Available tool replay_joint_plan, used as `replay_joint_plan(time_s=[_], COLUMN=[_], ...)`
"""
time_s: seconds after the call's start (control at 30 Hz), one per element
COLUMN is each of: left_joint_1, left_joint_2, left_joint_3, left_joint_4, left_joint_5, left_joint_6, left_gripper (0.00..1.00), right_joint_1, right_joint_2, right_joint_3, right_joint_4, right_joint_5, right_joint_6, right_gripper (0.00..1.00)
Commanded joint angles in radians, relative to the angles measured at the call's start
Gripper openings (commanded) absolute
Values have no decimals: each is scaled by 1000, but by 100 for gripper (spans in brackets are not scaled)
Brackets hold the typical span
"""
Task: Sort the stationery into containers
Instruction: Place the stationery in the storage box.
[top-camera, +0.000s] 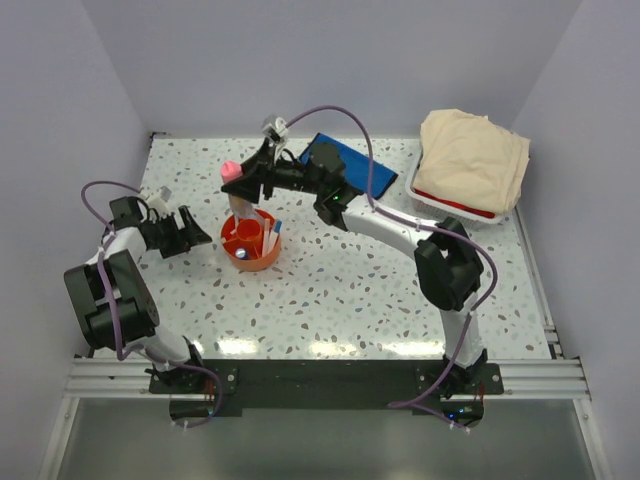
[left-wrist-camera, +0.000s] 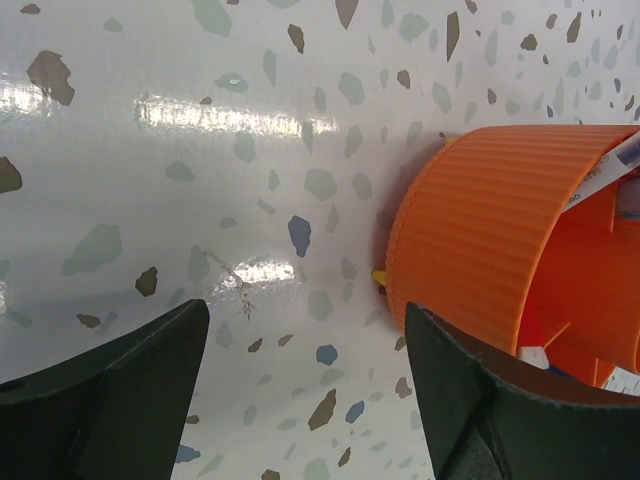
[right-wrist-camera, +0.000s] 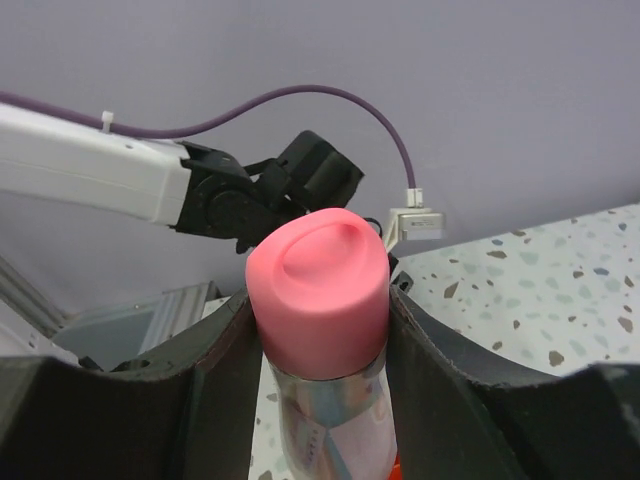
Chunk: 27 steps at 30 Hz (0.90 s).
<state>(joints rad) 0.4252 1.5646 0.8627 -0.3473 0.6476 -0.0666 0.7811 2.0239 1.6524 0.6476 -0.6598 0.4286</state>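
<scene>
My right gripper (top-camera: 245, 186) (right-wrist-camera: 318, 305) is shut on a thick pink-capped tube (top-camera: 233, 175) (right-wrist-camera: 320, 295). The tube stands nearly upright, cap up, with its lower end over the round orange tub (top-camera: 250, 244) (left-wrist-camera: 480, 240). A white and blue stick (top-camera: 272, 236) (left-wrist-camera: 610, 168) leans inside the tub. My left gripper (top-camera: 192, 232) (left-wrist-camera: 305, 345) stands open low over the table just left of the tub, with nothing between its fingers (left-wrist-camera: 120, 390). The blue pouch (top-camera: 350, 168) lies at the back, partly hidden by the right arm.
A white basket with a red thing under beige cloth (top-camera: 472, 158) stands at the back right. A small yellow bit (left-wrist-camera: 379, 275) shows at the foot of the tub's wall. White walls close the table at the back and sides.
</scene>
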Motion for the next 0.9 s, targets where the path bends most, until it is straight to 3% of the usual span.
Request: replay_joint_plan(time_s=[0.0, 0.3, 0.87], left_joint_1=[10, 10, 10], left_joint_2=[14, 48, 86], left_joint_3=[59, 73, 90], left_joint_4=[-41, -56, -64], left_joint_5=[-5, -26, -37], left_joint_6=[47, 62, 90], left_gripper=[84, 84, 84], right_joint_1=[24, 44, 46], right_joint_2=[-19, 13, 122], right_joint_3=[-75, -189, -247], right_joint_4=[302, 461, 555], right_joint_5=[5, -9, 8], right_joint_6=[-68, -284, -264], right_gripper=[0, 0, 0])
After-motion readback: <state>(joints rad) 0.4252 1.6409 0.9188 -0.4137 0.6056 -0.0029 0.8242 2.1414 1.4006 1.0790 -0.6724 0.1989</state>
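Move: The right hand holds the pink-capped tube; the orange storage box's middle lies about 28 cm below it, some 3 cm back and 2 cm to its right. The blue-capped pen in the box is about 5 cm right of the box's middle; the blue mat lies roughly 17 cm ahead of the hand and 25 cm right. From the left hand the box is about 13 cm right, 1 cm back, nearly level. Right hand lowers the held tube about 9 cm towards the storage box, rolling some 15 degrees more upright. ##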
